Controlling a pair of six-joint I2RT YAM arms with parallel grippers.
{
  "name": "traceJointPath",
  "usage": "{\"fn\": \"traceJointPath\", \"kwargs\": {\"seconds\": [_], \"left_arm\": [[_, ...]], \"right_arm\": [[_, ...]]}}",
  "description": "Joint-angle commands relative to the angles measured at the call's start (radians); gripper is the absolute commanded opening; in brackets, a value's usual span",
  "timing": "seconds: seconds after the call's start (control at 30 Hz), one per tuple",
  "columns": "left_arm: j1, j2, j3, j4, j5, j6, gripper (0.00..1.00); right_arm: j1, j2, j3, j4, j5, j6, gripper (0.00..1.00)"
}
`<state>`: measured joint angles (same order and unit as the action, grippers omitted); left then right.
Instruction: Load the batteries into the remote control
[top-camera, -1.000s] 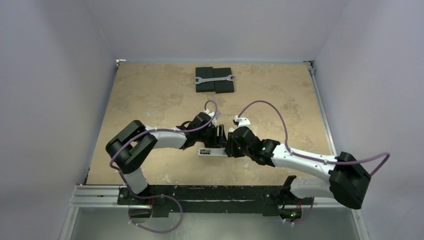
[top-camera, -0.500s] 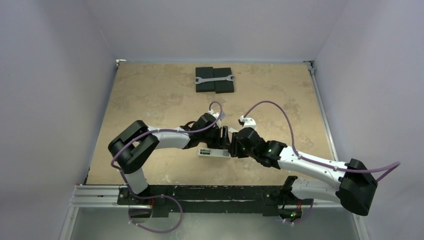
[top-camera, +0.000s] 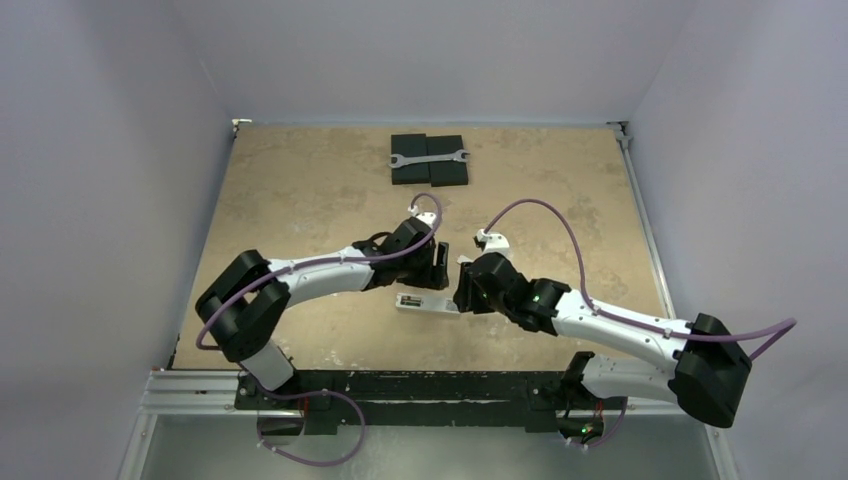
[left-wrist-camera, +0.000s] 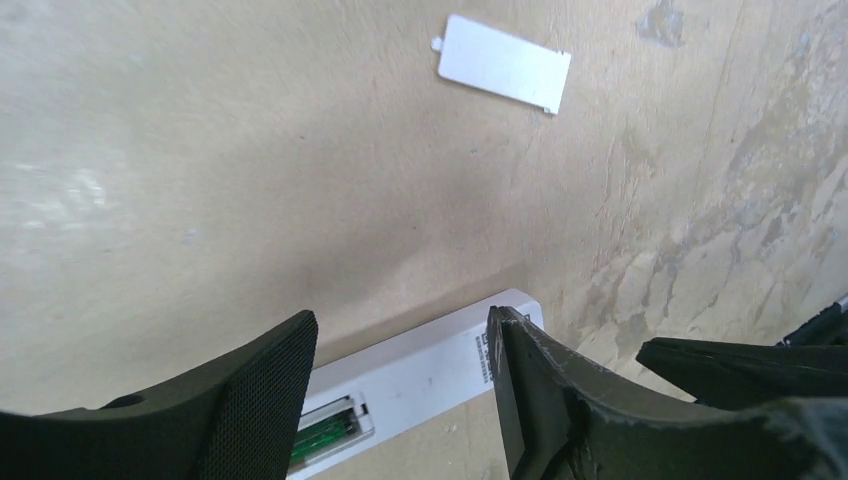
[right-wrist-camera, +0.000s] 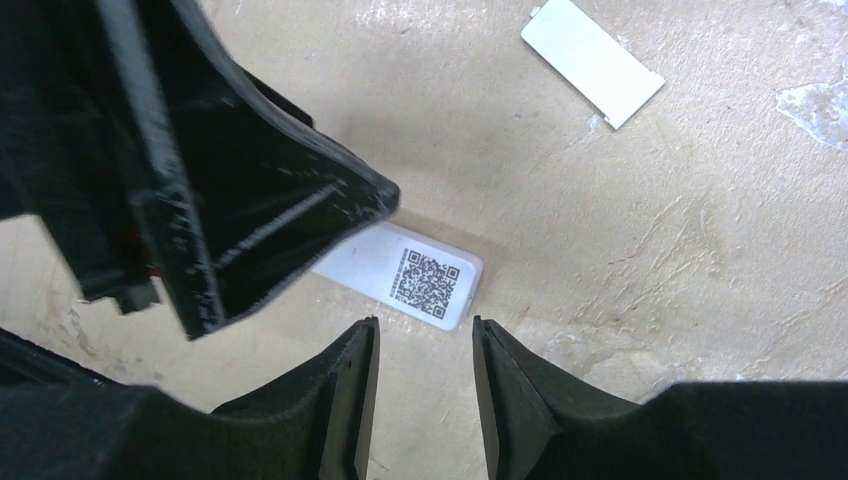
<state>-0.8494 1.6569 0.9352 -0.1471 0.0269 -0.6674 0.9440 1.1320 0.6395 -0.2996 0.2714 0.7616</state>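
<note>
The white remote control (top-camera: 425, 303) lies back up on the table, its battery bay open. In the left wrist view the remote (left-wrist-camera: 440, 375) shows a dark green battery (left-wrist-camera: 325, 432) in the bay. The gold battery is not in view. My left gripper (left-wrist-camera: 400, 330) is open and empty, hovering just beyond the remote's far long side; it also shows in the top view (top-camera: 438, 268). My right gripper (right-wrist-camera: 425, 335) is open and empty, just short of the remote's QR-code end (right-wrist-camera: 430, 278); it also shows in the top view (top-camera: 462, 287).
The small white flat cover piece (left-wrist-camera: 503, 63) lies on the table beyond the remote, also in the right wrist view (right-wrist-camera: 592, 62). Two black blocks (top-camera: 429, 172) with a silver wrench (top-camera: 428, 158) on them sit at the far edge.
My left gripper has lifted and drawn back a little from the remote, its arm swinging left. My right gripper has stayed almost still by the remote's end. The remote has stayed put.
</note>
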Motion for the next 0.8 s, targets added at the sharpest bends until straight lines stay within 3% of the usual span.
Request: {"fn": "traceJointPath", "kwargs": {"seconds": [0.0,0.17,0.37,0.5,0.77], "left_arm": [[0.0,-0.099,0.07,-0.113,-0.173,0.069,0.64],[0.018,-0.164,0.097,-0.226,-0.305,0.102,0.68],[0.136,-0.229,0.102,-0.317,-0.339,0.129,0.68],[0.199,-0.231,0.135,-0.391,-0.375,0.174,0.68],[0.218,-0.177,0.192,-0.506,-0.456,0.257,0.65]], "right_arm": [[0.003,-0.005,0.046,0.015,0.024,-0.013,0.47],[0.003,0.007,0.05,0.03,0.02,-0.02,0.48],[0.003,0.028,0.069,0.054,0.014,-0.043,0.48],[0.003,0.044,0.085,0.071,0.0,-0.059,0.48],[0.003,0.046,0.096,0.095,-0.033,-0.079,0.48]]}}
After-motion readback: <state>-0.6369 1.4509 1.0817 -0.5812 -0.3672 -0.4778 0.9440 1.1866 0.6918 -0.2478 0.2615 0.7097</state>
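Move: The loose battery is hidden from view beneath the left forearm, roughly 20 cm to the left of the left gripper, 4 cm ahead and 4 cm below. The remote's middle is about 3 cm back and 3 cm left of this gripper, just below it; the white battery cover lies some 7 cm ahead and 7 cm right, 4 cm down. From the right hand the battery is about 24 cm left, 7 cm ahead and 8 cm lower. Lift the empty left gripper off the remote's area, climbing about 6 cm while easing forward, then sweep it left towards the loose battery, some 15 cm leftward in all, fingers kept open. Roll and turn the wrist counter-clockwise, some 30 degrees together, until the fingers no longer slant right. Let the right gripper edge a couple of centimetres left, forward and up above the remote's plain end, open and empty. ##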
